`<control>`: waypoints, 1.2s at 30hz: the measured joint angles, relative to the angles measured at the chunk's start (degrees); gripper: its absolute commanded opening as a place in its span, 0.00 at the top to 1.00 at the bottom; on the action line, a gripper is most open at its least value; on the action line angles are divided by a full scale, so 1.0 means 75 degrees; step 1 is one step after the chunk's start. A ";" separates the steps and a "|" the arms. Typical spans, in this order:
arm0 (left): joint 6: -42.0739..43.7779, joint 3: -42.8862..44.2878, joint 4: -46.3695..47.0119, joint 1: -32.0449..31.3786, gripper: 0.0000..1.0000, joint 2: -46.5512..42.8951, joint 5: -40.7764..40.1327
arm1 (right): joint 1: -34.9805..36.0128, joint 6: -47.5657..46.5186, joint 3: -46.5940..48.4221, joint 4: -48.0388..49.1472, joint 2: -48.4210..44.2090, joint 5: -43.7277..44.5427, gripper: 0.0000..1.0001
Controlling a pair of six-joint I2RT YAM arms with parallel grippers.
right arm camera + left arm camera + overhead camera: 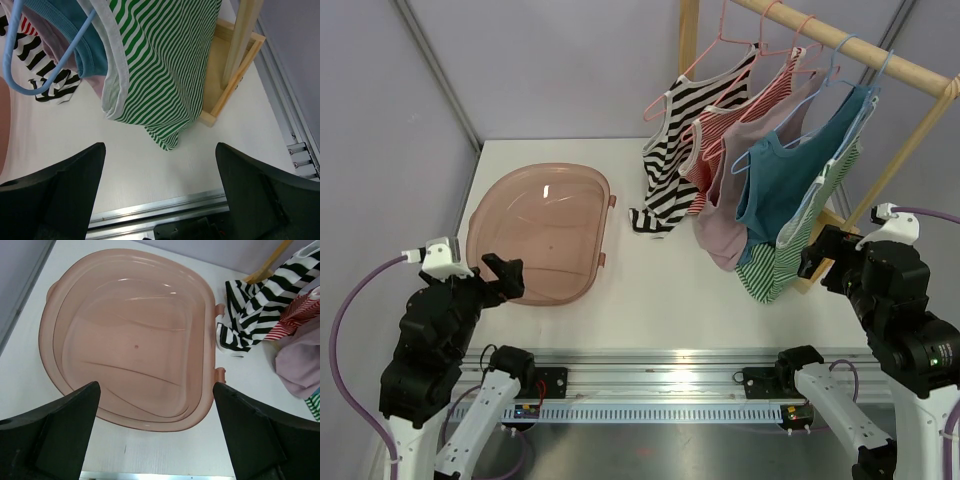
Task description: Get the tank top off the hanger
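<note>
Several tank tops hang on hangers from a wooden rod (860, 45) at the back right. Nearest the front is a green striped tank top (775, 270), and a teal one (790, 180) hangs just behind it on a light blue hanger (865, 95). In the right wrist view the green striped top (165, 65) drapes down to the table beside the blue hanger (30, 85). My right gripper (820, 255) stands open just right of the green top's hem, holding nothing. My left gripper (505, 275) is open at the near left, far from the clothes.
A pink plastic basin (540, 235) lies on the white table under the left gripper (155, 387). A black-and-white striped top (250, 315) trails onto the table. The rack's wooden base (235, 85) sits just behind and below the right gripper (160, 147). A metal rail runs along the near edge.
</note>
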 measured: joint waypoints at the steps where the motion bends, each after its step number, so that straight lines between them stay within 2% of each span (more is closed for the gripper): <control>1: 0.0000 0.0000 0.0052 0.0000 0.01 -0.0058 0.0058 | 0.0000 0.0000 0.0000 0.0009 0.0000 0.0000 0.00; 7: 0.0000 -0.0044 0.0227 0.0000 0.01 -0.0131 0.0277 | 0.0000 0.0026 0.0000 0.0373 -0.0227 -0.0434 0.00; 12: 0.0017 -0.0662 0.0828 0.0000 0.01 -0.0221 0.0624 | 0.0009 0.0233 0.0431 0.0970 -0.0568 -0.1075 0.00; 18: 0.0023 -0.1201 0.1128 0.0000 0.01 -0.0242 0.0860 | 0.0015 0.0420 0.2267 0.1142 0.0979 -0.1093 0.00; 25: 0.0020 -0.1204 0.1393 0.0000 0.01 -0.0233 0.0927 | 0.0015 0.0455 0.3480 0.1122 0.3112 -0.0085 0.14; 31: 0.0020 -0.1247 0.1454 0.0000 0.01 -0.0233 0.1058 | 0.0015 0.0251 0.4572 0.0959 0.4698 0.1361 0.18; 36: 0.0026 -0.1303 0.1480 0.0000 0.01 -0.0233 0.1204 | 0.0015 0.0055 0.4765 0.0979 0.5246 0.2264 0.34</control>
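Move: The blue-hung shoulder of the green-striped tank top lies about 17 cm ahead of the right gripper, dead in line sideways and some 11 cm higher. From the same hand, the teal tank top hangs roughly 17 cm ahead, 5 cm left and 8 cm up; the slanting wooden post is some 14 cm ahead and 8 cm right, about level. From the left gripper, that green-striped shoulder is about 19 cm ahead, 47 cm right and 14 cm up. Raise the right gripper about 12 cm first, drifting slightly left and tipping the fingers up, then drive it some 16 cm forward to the green-striped top's shoulder, easing right and turning clockwise roughly 20 degrees as the fingers start closing around the blue hanger and strap, still well open. Bring the left gripper a little right, forward and down, fingers open, over the pink tub. ##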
